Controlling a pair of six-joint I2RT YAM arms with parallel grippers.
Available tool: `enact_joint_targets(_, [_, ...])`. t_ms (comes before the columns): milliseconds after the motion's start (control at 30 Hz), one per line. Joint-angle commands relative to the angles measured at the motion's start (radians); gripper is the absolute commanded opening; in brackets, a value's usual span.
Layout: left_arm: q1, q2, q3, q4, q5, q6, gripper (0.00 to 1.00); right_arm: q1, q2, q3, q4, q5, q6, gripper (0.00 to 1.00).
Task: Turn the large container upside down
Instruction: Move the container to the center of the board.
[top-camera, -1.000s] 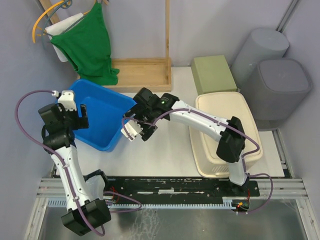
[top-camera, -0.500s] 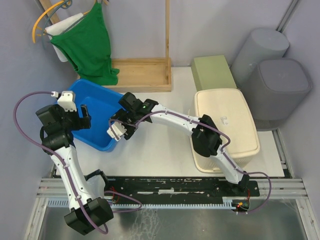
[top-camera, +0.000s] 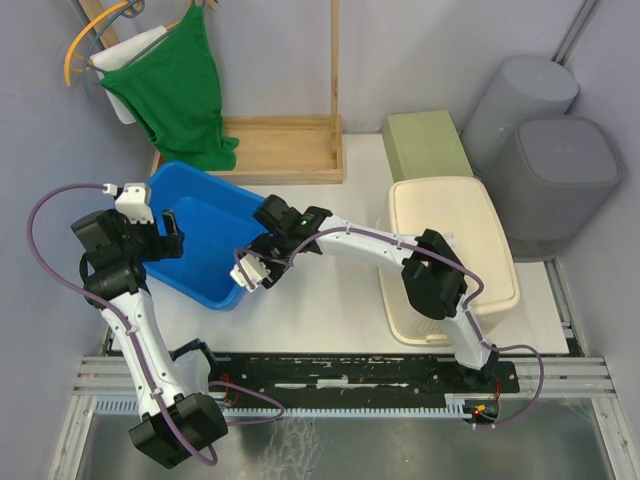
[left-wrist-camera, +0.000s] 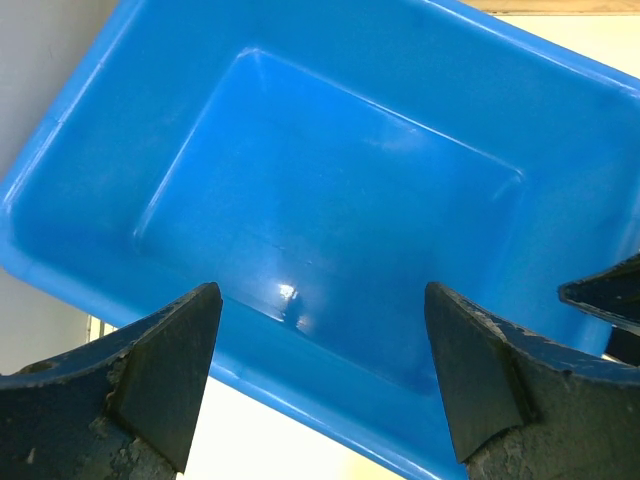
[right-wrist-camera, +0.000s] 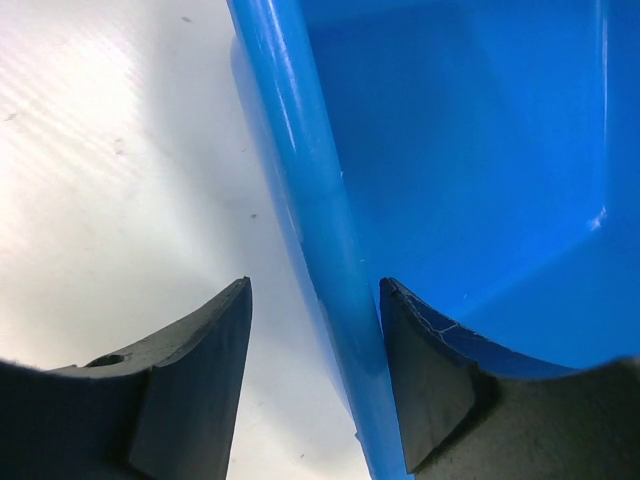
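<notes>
The large container is a blue plastic tub (top-camera: 200, 225) standing open side up at the left of the table. It fills the left wrist view (left-wrist-camera: 340, 170) and shows in the right wrist view (right-wrist-camera: 470, 130). My left gripper (top-camera: 163, 236) is open at the tub's left rim, its jaws spread wide over the near wall (left-wrist-camera: 320, 295). My right gripper (top-camera: 254, 268) is partly closed at the tub's right rim. Its jaws straddle the rim (right-wrist-camera: 315, 290): one finger (right-wrist-camera: 430, 360) is inside against the wall, and the other (right-wrist-camera: 190, 370) is outside, apart from it.
A cream bin (top-camera: 455, 260) stands at the right, with a green box (top-camera: 428, 148) behind it and two grey bins (top-camera: 555, 180) at far right. A wooden rack base (top-camera: 285, 150) and a hanging green cloth (top-camera: 180, 90) are behind the tub.
My right gripper swung left over the tub's right wall, then came back a little to the rim. The tub shifted slightly with it. The left arm has hardly moved.
</notes>
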Motion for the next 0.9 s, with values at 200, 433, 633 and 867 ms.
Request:
enact_joint_targets(200, [0.007, -0.009, -0.005, 0.017, 0.004, -0.025, 0.89, 0.012, -0.178, -0.219, -0.022, -0.027, 0.02, 0.62])
enact_joint_targets(433, [0.008, 0.005, 0.003, 0.028, -0.013, -0.03, 0.89, 0.05, -0.295, -0.376, -0.022, -0.027, 0.02, 0.62])
enact_joint_targets(633, [0.008, 0.021, 0.013, 0.027, -0.011, -0.033, 0.89, 0.047, -0.469, -0.464, -0.022, -0.027, 0.02, 0.62])
enact_joint_targets(867, [0.008, 0.04, 0.018, 0.023, -0.027, -0.039, 0.89, 0.028, -0.551, -0.483, -0.022, -0.027, 0.02, 0.62])
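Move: The blue container's middle lies about 15 cm to the right hand's left, 6 cm ahead and 5 cm below; that hand's half-open fingers already straddle its right-hand end rim. The board's centre is some 18 cm to the hand's right and 2 cm ahead, the upturned white container 43 cm right and level with it, the wooden tray 27 cm ahead. From the left hand, the blue container's middle is roughly 6 cm ahead, 2 cm right and 18 cm below. The blue container is dragged by its right-hand end rim, the right hand's inner finger hooked inside the wall: about 10 cm to the right and 8 cm back towards the robot, nearly level, with the fingers staying half open rather than pinching. Near the finish the hand also rises some 4 cm and eases up off the rim, its slant hardly changed. ##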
